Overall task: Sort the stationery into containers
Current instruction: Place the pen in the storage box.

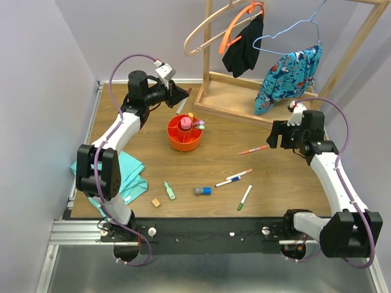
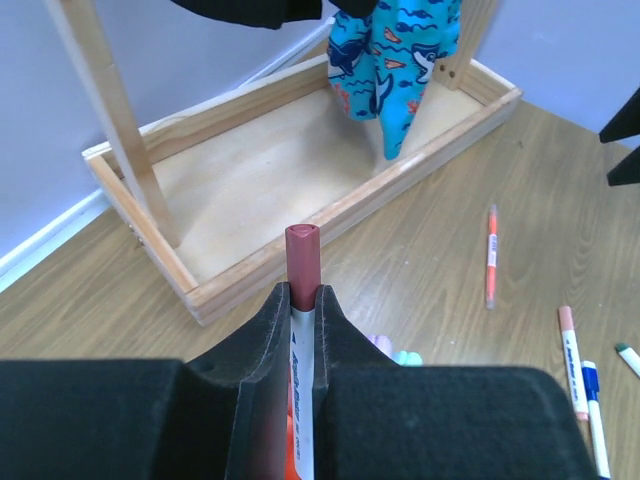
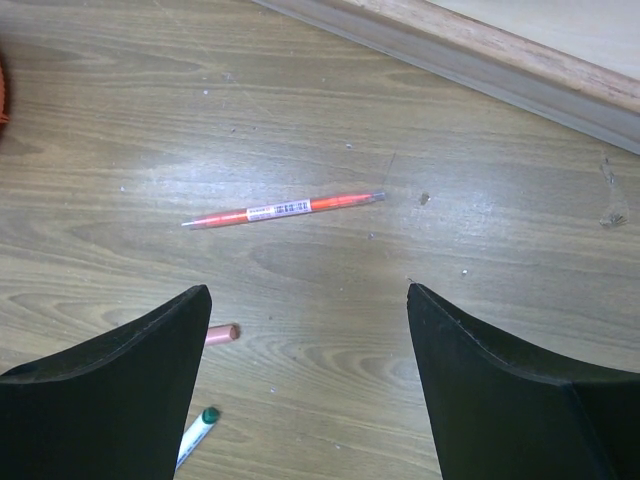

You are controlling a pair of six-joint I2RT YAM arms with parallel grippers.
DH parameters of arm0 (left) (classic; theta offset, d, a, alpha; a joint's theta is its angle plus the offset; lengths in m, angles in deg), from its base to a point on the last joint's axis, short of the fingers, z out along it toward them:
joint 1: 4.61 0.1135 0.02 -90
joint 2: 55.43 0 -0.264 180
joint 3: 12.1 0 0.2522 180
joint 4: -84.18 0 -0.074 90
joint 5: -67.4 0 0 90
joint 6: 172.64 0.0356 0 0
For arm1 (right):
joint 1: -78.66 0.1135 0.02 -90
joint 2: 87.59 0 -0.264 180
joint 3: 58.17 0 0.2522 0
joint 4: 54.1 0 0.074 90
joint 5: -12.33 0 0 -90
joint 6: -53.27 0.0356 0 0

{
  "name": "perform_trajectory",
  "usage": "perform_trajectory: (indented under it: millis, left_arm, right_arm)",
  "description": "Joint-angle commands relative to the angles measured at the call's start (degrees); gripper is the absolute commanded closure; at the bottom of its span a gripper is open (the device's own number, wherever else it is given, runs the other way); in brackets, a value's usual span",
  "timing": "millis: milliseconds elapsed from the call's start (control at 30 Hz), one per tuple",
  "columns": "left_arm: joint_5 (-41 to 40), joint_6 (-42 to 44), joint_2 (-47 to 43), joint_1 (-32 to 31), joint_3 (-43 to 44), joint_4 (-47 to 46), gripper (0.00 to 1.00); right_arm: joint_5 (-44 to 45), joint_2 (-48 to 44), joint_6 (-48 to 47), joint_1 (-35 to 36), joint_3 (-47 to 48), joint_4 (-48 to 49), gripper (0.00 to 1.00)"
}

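My left gripper (image 1: 182, 94) (image 2: 301, 298) is shut on a thin white marker with a red cap (image 2: 301, 250), held just beyond the round orange organiser (image 1: 183, 141). A pink tube (image 1: 185, 124) and pastel highlighters (image 1: 199, 126) stand in the organiser. My right gripper (image 1: 273, 137) (image 3: 305, 300) is open and empty, just above and to the right of an orange pen (image 1: 253, 149) (image 3: 285, 210). On the table lie a pink-capped marker (image 1: 243, 174), a blue-capped marker (image 1: 227, 182), a green-capped marker (image 1: 244, 197), a blue-grey piece (image 1: 203, 191), a green highlighter (image 1: 169, 190) and a tan cube (image 1: 156, 202).
The wooden clothes rack base (image 1: 244, 101) (image 2: 260, 160) stands at the back with a blue patterned garment (image 1: 287, 76) and a black one (image 1: 242, 52) hanging over it. A teal folded cloth (image 1: 128, 177) lies at the left edge by the left arm.
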Motion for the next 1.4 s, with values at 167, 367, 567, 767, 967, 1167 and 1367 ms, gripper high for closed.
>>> perform_trajectory:
  millis: [167, 367, 567, 767, 967, 1167, 1367]
  left_arm:
    - [2.1, -0.6, 6.2, 2.7, -1.8, -5.1, 0.95]
    - [3.7, 0.6, 10.2, 4.4, -1.7, -6.5, 0.96]
    - [3.9, -1.7, 12.8, 4.9, -2.4, -7.9, 0.91]
    - [3.6, -0.8, 11.3, 5.0, -6.1, -7.7, 0.83]
    - [2.9, 1.4, 8.8, 5.4, -6.9, -3.3, 0.69]
    - [-1.8, 6.3, 5.9, 5.7, 0.1, 7.8, 0.48]
    - [1.1, 7.2, 1.8, 3.1, 12.5, 15.2, 0.46]
  right_arm:
    - [-0.6, 1.1, -1.5, -0.9, 1.8, 1.1, 0.13]
    - [0.4, 3.4, -3.1, -1.3, 4.4, -2.0, 0.13]
    - [0.2, 5.0, -3.7, -1.4, 5.6, -2.0, 0.14]
    - [0.1, 5.3, -3.9, -1.3, 5.9, -1.9, 0.14]
    - [-0.7, 4.5, -3.8, -1.4, 5.2, -1.5, 0.14]
    - [-1.4, 2.7, -3.0, -1.4, 3.8, -0.5, 0.14]
    - [-1.3, 0.0, -1.2, -1.4, 1.1, 0.9, 0.14]
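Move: The left hand already holds the white pen by its reddish cap end. The storage box's middle is about 5 cm back, level sideways, and 23 cm below this hand. The pink bottle stands in the box's centre; the purple and green markers lean at its right side, some 6 cm right and 3 cm back of the hand. From the right hand the box lies about 8 cm ahead, 39 cm left and 11 cm below. Down some 13 cm, drifting a few centimetres forward and left, the left hand sinks towards the far side of the storage box with the pen still pinched, its fingers tipping about 15 degrees downward. Near the bottom the fingers open to about half and let go of the pen; then the hand climbs back some 7 cm, empty and open, as the tip partly undoes. ##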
